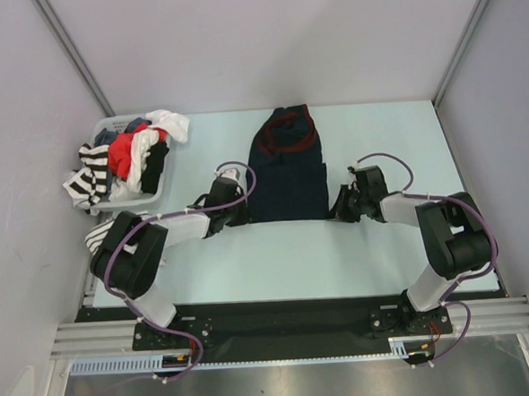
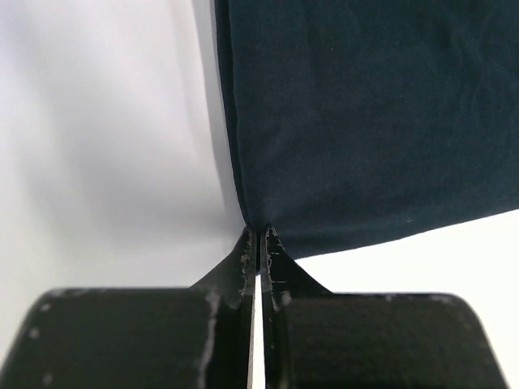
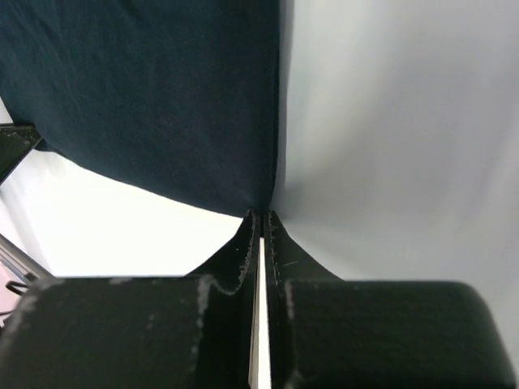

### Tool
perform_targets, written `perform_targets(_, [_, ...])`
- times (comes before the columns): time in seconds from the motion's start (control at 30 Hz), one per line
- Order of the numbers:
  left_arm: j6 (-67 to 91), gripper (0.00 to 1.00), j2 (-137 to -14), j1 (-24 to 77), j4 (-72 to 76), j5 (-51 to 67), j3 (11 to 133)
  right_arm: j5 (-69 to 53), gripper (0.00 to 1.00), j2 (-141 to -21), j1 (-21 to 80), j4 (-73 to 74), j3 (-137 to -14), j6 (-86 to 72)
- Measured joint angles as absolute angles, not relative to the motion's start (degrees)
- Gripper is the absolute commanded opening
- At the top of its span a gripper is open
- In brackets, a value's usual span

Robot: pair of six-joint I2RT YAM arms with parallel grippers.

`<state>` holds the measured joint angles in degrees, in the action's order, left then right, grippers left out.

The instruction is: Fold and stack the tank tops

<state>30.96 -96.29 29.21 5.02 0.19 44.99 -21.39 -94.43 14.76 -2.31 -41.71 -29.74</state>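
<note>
A dark navy tank top (image 1: 286, 170) with maroon trim lies lengthwise in the middle of the table, neck end far, hem near. My left gripper (image 1: 236, 210) is shut on its near left hem corner; in the left wrist view the navy cloth (image 2: 373, 121) comes to a point between the closed fingertips (image 2: 260, 237). My right gripper (image 1: 339, 204) is shut on the near right hem corner, where the navy cloth (image 3: 154, 97) meets the closed tips (image 3: 260, 217). A white top with dark stripes (image 1: 88, 177) hangs over the basket's left side.
A grey basket (image 1: 153, 192) at the far left holds a heap of clothes, red, white and striped. Another striped piece (image 1: 99, 235) lies on the table just below it, beside the left arm. Grey walls close in the table on three sides.
</note>
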Motion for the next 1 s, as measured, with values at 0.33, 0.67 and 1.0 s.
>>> perform_targets(0.33, [31.05,0.00,-81.87,33.36,-3.70,2.63,35.11,-21.56,0.00,-77.12,17.02,8.27,-33.43,-30.28])
perform_targets(0.67, [34.28,0.00,-70.81,39.29,-8.43,3.40,27.66,-18.37,0.00,-60.27,24.88,17.78,-26.61,-34.02])
perform_targets(1.0, [42.06,0.00,-60.34,51.09,-13.91,0.95,24.38,-14.37,0.00,-43.05,29.69,30.89,-23.35,-39.03])
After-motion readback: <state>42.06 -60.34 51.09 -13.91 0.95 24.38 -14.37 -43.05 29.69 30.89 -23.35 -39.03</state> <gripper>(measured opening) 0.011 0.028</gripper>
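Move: Between the two nearly shut grippers is the tank top's folded hem, some 20 cm wide, a corner in each. Its bare goal, the table's near edge, lies about 24 cm straight back from either hand. The tank top's middle is roughly 18 cm ahead of both, 10 cm to the left hand's right and 10 cm to the right hand's left. From the left hand, the striped top sits about 29 cm left and 3 cm back, the laundry basket 30 cm left and 20 cm ahead. Dragging the tank top by its two hem corners, both arms draw back together towards the table's near edge, the left by about 19 cm and the right by 18 cm. Both keep their pinch; the right rises some 4 cm as it goes, the left only 2, while the left wrist swivels about 15 degrees clockwise. ##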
